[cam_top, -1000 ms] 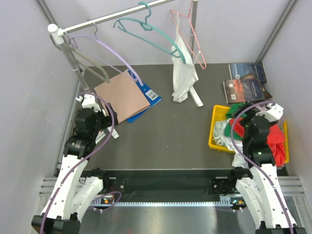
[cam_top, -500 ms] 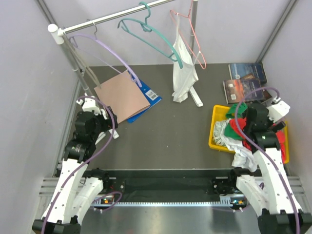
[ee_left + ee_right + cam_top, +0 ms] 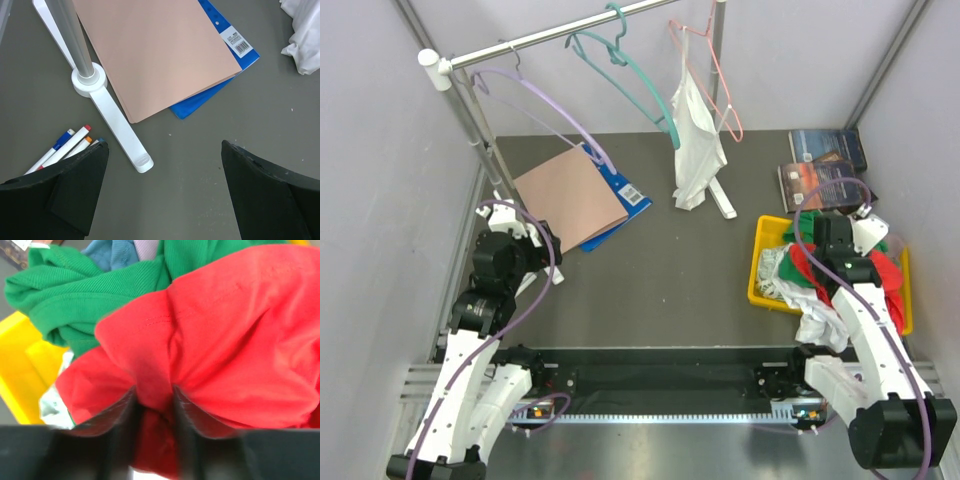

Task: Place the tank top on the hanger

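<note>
The red tank top (image 3: 240, 340) lies bunched in the yellow bin (image 3: 760, 262) at the right, partly under my right arm. My right gripper (image 3: 154, 390) is down in the pile, its two fingers pinching a raised fold of the red fabric. From above, the right gripper (image 3: 840, 262) is hidden under its wrist over the tank top (image 3: 883, 280). The teal hanger (image 3: 638, 75) hangs from the rail at the back. Far from both, my left gripper (image 3: 162, 150) hovers open over bare table at the left; from above the left gripper (image 3: 535, 262) is near the rack's post.
A green garment (image 3: 75, 290) and other clothes share the bin. A white top (image 3: 695, 140) hangs on a pink hanger (image 3: 720, 100); a lavender hanger (image 3: 555, 115) hangs left. A brown folder (image 3: 160, 50), the rack's foot (image 3: 115, 125), markers (image 3: 65, 147) and books (image 3: 825, 170) lie about.
My right gripper shifted over the bin and its jaws came together on a fold of the red fabric. The teal hanger swung slightly on the rail. The left arm barely moved.
</note>
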Robot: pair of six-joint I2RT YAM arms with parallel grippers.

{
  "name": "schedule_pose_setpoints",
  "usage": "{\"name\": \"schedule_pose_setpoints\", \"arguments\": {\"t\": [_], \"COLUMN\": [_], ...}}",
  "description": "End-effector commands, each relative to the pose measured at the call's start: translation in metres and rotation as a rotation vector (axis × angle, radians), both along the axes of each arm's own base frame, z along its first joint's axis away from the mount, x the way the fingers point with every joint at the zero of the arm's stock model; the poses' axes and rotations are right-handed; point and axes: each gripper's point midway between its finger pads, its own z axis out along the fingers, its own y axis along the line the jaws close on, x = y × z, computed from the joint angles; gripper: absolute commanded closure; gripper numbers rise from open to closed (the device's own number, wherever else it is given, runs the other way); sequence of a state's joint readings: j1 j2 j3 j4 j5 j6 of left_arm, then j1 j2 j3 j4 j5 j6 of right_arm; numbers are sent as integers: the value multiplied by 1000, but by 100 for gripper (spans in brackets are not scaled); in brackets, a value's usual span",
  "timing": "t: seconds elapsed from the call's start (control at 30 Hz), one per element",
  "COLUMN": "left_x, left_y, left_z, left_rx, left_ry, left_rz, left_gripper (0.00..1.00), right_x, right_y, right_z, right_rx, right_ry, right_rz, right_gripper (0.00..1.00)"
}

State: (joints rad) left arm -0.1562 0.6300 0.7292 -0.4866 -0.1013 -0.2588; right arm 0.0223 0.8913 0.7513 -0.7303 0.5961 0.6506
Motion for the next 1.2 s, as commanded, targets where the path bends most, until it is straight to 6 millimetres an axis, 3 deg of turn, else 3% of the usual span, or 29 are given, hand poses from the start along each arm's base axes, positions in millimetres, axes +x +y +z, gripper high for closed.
{"name": "schedule_pose_setpoints", "arguments": {"t": [0.0,0.07,0.13,0.23,0.27,0.33,0.37,0.43,0.47,0.57,0.7,0.77,0.8,0.87,0.9,0.93,0.97,1.0,1.03,1.07,1.1,1.17], "left_x": [3,3,3,3,4,4,4,4,4,4,5,5,5,4,5,4,4,4,4,4,4,5], "left_y": [-2,-2,-2,-2,-2,-3,-3,-4,-4,-5,-7,-7,-7,-7,-7,-7,-7,-7,-8,-8,-9,-9], "left_z": [10,10,10,9,9,9,8,8,8,8,9,10,12,13,13,14,13,14,13,13,13,12], "left_rx": [-4,-4,-3,-3,-3,-5,-5,-5,-6,-8,-12,-12,-14,-15,-15,-14,-12,-12,-14,-10,-12,-10], "left_ry": [-48,-48,-49,-46,-46,-46,-44,-44,-46,-44,-45,-49,-54,-60,-61,-65,-62,-63,-61,-62,-61,-58], "left_rz": [-15,-15,-13,-13,-15,-19,-19,-21,-21,-28,-38,-35,-34,-36,-39,-40,-39,-40,-45,-49,-53,-54], "left_gripper": [1,1,1,1,1,1,1,1,1,1,1,1,1,1,1,1,1,1,1,1,1,1], "right_x": [3,4,1,-1,-1,-11,-18,-35,-45,-69,-84,-88,-80,-72,-52,-50,-22,-11,-15,-6,20,23], "right_y": [7,7,4,-4,-12,-23,-33,-48,-51,-61,-59,-53,-48,-27,-18,2,14,25,46,56,65,89], "right_z": [-1,7,19,63,94,131,165,201,230,285,360,396,414,451,460,485,487,493,517,522,517,533], "right_rx": [47,37,21,-27,-66,-126,-172,-246,-260,-310,-318,-335,-335,-326,-316,-303,-284,-271,-258,-233,-201,-153], "right_ry": [-15,-27,-38,-128,-195,-271,-342,-402,-472,-603,-857,-953,-1009,-1111,-1114,-1177,-1152,-1155,-1212,-1216,-1179,-1235], "right_rz": [33,43,44,21,-11,-45,-97,-177,-207,-267,-261,-206,-177,-21,42,165,242,310,429,485,533,658], "right_gripper": [91,100,100,100,100,100,100,100,100,100,100,100,100,100,100,100,100,100,100,100,100,100]}}
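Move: The red tank top lies bunched between the right hand's half-closed fingers; its middle is about 2 cm back, 4 cm to the right and 3 cm below the hand. Around it, from the right hand: green cloth some 5 cm ahead, 5 cm left and 5 cm down; white cloth about 9 cm back, 3 cm left and 9 cm lower; books roughly 17 cm straight ahead and 14 cm lower. From the left hand the tank top is some 55 cm right, 4 cm back and 11 cm below. The right fingers finish closing and pinch the red tank top, then keep their hold while the hand, after a brief pause, sweeps fast upward about 50 cm, away from the basket. It swings back some 8 cm on the way and forward again near the top, the wrist tipping up by some 65 degrees until the fingers point above level. ##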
